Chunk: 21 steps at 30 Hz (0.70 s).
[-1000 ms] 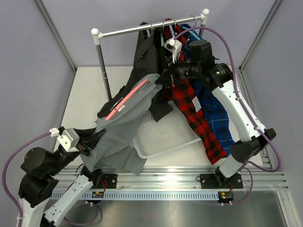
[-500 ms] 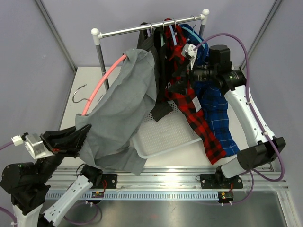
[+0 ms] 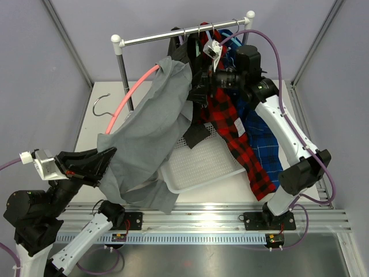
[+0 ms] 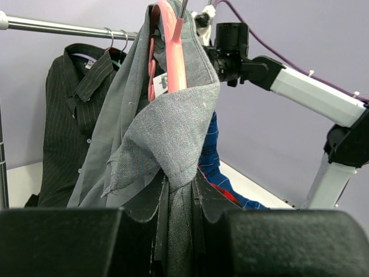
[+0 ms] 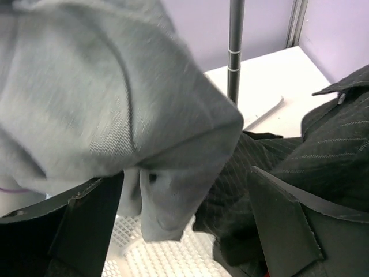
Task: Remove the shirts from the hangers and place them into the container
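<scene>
The grey shirt [image 3: 151,130] is held in the air over the table's left half, with a pink hanger [image 3: 128,97] sticking out of its upper left side. The hanger's hook [image 3: 100,104] is off the rail. My left gripper [image 3: 101,162] is shut on the shirt near its collar [image 4: 180,213]; the pink hanger [image 4: 173,55] shows up in the collar. My right gripper [image 3: 198,86] stands open beside the shirt's top. A grey fold [image 5: 167,196] hangs between its fingers [image 5: 86,228] without being clamped. The white container [image 3: 203,164] lies below, partly under the shirt.
A black shirt [image 3: 183,57], a red plaid shirt [image 3: 233,130] and a blue plaid shirt [image 3: 266,141] hang from the rail [image 3: 173,37] at the back. The rail's post [image 3: 125,86] stands behind the grey shirt. The black shirt [image 5: 314,164] lies close to my right fingers.
The right gripper opened and moved right, then back to the shirt's top. The left arm moved up. The pink hanger swung out to the left.
</scene>
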Available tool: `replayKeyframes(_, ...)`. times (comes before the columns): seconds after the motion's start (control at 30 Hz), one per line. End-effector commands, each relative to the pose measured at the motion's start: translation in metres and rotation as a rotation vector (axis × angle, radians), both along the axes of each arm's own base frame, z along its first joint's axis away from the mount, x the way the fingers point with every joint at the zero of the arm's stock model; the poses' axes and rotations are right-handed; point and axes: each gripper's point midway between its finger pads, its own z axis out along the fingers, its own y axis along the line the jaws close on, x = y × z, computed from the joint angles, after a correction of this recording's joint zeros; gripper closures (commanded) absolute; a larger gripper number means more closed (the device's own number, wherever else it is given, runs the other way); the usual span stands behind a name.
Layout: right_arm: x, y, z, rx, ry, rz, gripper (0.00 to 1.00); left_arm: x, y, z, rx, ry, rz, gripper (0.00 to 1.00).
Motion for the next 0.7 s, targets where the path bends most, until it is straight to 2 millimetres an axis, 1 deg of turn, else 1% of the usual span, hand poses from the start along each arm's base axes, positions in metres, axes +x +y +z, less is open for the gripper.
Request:
replayKeyframes(0.0, 0.002, 0.016, 0.038, 0.106, 0.039, -0.046, 0.09, -0.019, 0.014, 0.049, -0.131, -0.147, -0.002, 1.0)
replayKeyframes(0.07, -0.001, 0.02, 0.039, 0.127, 0.081, -0.017, 0.21, -0.017, 0.013, 0.046, -0.135, -0.139, -0.002, 1.0)
replayKeyframes(0.1, -0.002, 0.021, 0.038, 0.134, 0.092, -0.006, 0.29, -0.018, 0.014, 0.046, -0.138, -0.14, -0.001, 1.0)
replayKeyframes(0.17, -0.01, 0.023, 0.037, 0.148, 0.116, 0.045, 0.68, -0.016, 0.014, 0.045, -0.143, -0.137, 0.006, 1.0)
replayKeyframes(0.2, -0.013, 0.022, 0.038, 0.152, 0.121, 0.048, 0.92, -0.016, 0.016, 0.046, -0.146, -0.138, 0.014, 1.0)
replayKeyframes(0.23, -0.014, 0.021, 0.04, 0.163, 0.122, 0.047, 1.0, -0.016, 0.019, 0.046, -0.15, -0.144, 0.024, 1.0)
replayKeyframes(0.27, -0.017, 0.021, 0.03, 0.15, 0.139, 0.056, 1.0, -0.015, 0.024, 0.047, -0.162, -0.146, 0.05, 1.0)
replayKeyframes(0.3, -0.02, 0.017, 0.029, 0.144, 0.133, 0.042, 1.0, -0.014, 0.027, 0.048, -0.171, -0.148, 0.066, 1.0)
replayKeyframes(0.33, -0.019, 0.015, 0.019, 0.119, 0.14, 0.014, 1.0, -0.012, 0.038, 0.049, -0.195, -0.147, 0.117, 1.0)
replayKeyframes(0.37, -0.005, 0.009, 0.0, 0.088, 0.162, -0.085, 1.0, -0.012, 0.044, 0.05, -0.211, -0.15, 0.143, 1.0)
replayKeyframes(0.4, -0.001, -0.001, -0.005, 0.075, 0.164, -0.147, 1.0, -0.013, 0.05, 0.052, -0.227, -0.155, 0.167, 1.0)
replayKeyframes(0.43, 0.007, -0.01, -0.029, 0.054, 0.23, -0.213, 1.0, -0.015, 0.062, 0.053, -0.257, -0.16, 0.211, 1.0)
replayKeyframes(0.5, 0.022, -0.032, -0.044, 0.062, 0.289, -0.328, 1.0, -0.017, 0.072, 0.054, -0.283, -0.164, 0.244, 1.0)
replayKeyframes(0.53, 0.034, -0.05, -0.06, 0.064, 0.339, -0.39, 1.0, -0.016, 0.077, 0.053, -0.292, -0.159, 0.272, 1.0)
replayKeyframes(0.6, 0.04, -0.066, -0.068, 0.066, 0.35, -0.444, 1.0, -0.018, 0.081, 0.052, -0.3, -0.158, 0.278, 1.0)
replayKeyframes(0.63, 0.041, -0.072, -0.078, 0.054, 0.359, -0.452, 1.0, -0.018, 0.083, 0.052, -0.303, -0.156, 0.283, 1.0)
replayKeyframes(0.67, 0.039, -0.073, -0.083, 0.044, 0.363, -0.454, 1.0, -0.019, 0.084, 0.052, -0.309, -0.158, 0.281, 1.0)
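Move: The free edge of the grey shirt hangs at my open right fingertips, about 3 cm to the left and 1 cm higher, level fore and aft; it is some 24 cm ahead and 19 cm to the right of my left hand, a little lower. From my right hand, the pink hanger lies about 16 cm left, 6 cm back and a bit higher. The black shirt hangs roughly 9 cm ahead and 7 cm left; the container is about 10 cm back, 6 cm right and far below. I ease my right hand about 2 cm left onto the grey shirt's free edge and pinch the cloth shut, then haul it down some 8 cm and to the right about 6 cm, rolling the wrist and swinging the fingers clockwise. My left hand keeps its grip on the hanger-side cloth and pulls the other way, about 3 cm left, sinking slightly. ##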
